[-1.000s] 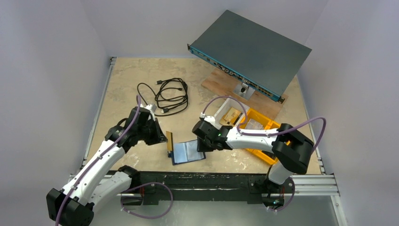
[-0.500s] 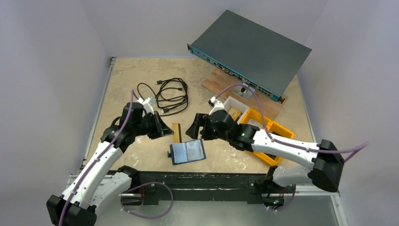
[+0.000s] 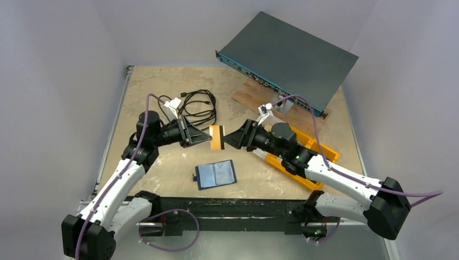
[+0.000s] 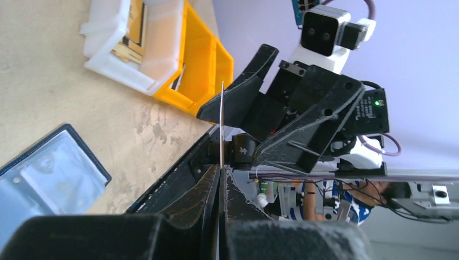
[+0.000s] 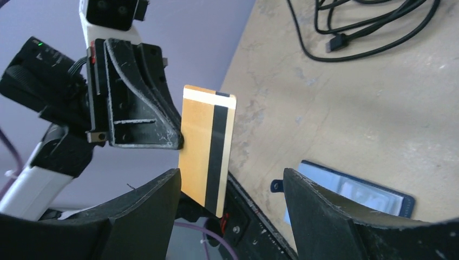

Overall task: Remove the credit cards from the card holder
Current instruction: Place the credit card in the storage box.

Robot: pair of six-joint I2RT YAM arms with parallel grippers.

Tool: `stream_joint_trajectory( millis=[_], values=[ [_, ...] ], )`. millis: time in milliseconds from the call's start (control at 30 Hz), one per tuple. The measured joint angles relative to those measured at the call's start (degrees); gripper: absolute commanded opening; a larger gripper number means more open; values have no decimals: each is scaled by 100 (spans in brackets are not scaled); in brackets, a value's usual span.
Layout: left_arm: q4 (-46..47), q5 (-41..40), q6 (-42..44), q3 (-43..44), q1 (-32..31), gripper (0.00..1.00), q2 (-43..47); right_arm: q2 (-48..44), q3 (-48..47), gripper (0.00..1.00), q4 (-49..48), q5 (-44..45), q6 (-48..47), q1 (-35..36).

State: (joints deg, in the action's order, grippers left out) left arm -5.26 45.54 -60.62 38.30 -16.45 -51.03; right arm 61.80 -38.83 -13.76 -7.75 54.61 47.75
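Note:
The card holder (image 3: 215,174) lies open on the table near the front edge, dark navy outside with a light blue inside; it also shows in the wrist views (image 4: 48,173) (image 5: 352,189). My left gripper (image 3: 207,138) (image 4: 221,170) is shut on a gold credit card (image 3: 216,137) (image 5: 203,146) with a black stripe and holds it upright in the air above the table. In the left wrist view the card (image 4: 222,124) appears edge-on. My right gripper (image 3: 227,138) (image 5: 231,179) faces the card from the right, open, its fingers on either side of the card's free edge without touching it.
Yellow bins (image 3: 303,157) and a white bin (image 4: 116,32) with cards inside sit under the right arm. A coiled black cable (image 3: 196,108) lies behind the left arm. A grey network switch (image 3: 287,59) leans on a wooden board (image 3: 254,95) at the back right.
My left gripper lifted the card away from the holder, up and towards the back. My right gripper let go at the holder's edge, opened, rose and turned to face the card.

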Motion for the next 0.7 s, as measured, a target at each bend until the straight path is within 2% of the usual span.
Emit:
stream_joint_trajectory(
  millis=[167, 267, 333, 400, 433, 467, 500, 533, 600, 700],
  values=[
    [761, 393, -337, -118, 4, 0, -111, 39, 184, 50, -507, -433, 223, -59],
    [964, 544, -396, -120, 7, 0, -179, 138, 192, 42, -828, -634, 378, -70],
    [1040, 632, -402, -120, 4, 0, -240, 173, 234, 33, -1014, -726, 472, -85],
    [1058, 704, -413, -120, 4, 0, -304, 195, 275, 17, -1139, -809, 551, -101],
    [1058, 739, -411, -120, 4, 0, -337, 210, 275, 6, -1178, -839, 590, -103],
    [1054, 782, -409, -120, 4, 0, -378, 232, 275, 0, -1220, -852, 610, -107],
    [1040, 815, -378, -120, 4, 0, -417, 249, 275, 0, -1252, -859, 649, -120],
    [1016, 826, -339, -120, 13, 3, -457, 260, 275, 0, -1263, -872, 649, -122],
    [925, 835, -232, -118, 31, 28, -542, 269, 275, 0, -1279, -870, 691, -127],
    [278, 793, 177, -22, 31, 55, -577, 251, 275, 0, -990, -708, 643, -127]
  ],
)
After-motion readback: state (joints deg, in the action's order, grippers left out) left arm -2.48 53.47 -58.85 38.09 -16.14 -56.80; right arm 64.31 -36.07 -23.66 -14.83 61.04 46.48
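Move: The credit card is already held in mid-air by the left fingers, its middle about 3 cm to the left hand's right; the open right gripper waits some 7 cm to the left hand's right, level with it. From the right hand the card's middle is about 4 cm left and 1 cm ahead. The card holder lies some 22 cm below the right hand, 5 cm back and 6 cm left; the storage box about 23 cm right, 4 cm ahead and 20 cm down. The right hand eases around 1.5 cm each to the left, back and up while turning nearly 10 degrees, and shuts its wide-open fingers on the stripe side of the credit card, pinching the edge opposite the left grip before dipping about 1 cm. The left hand holds the card out to it, drifting about 1 cm right and rising some 1.5 cm with a slight clockwise turn, then sinks about 3 cm as its fingers start opening, to roughly a third, and let go of the card. ##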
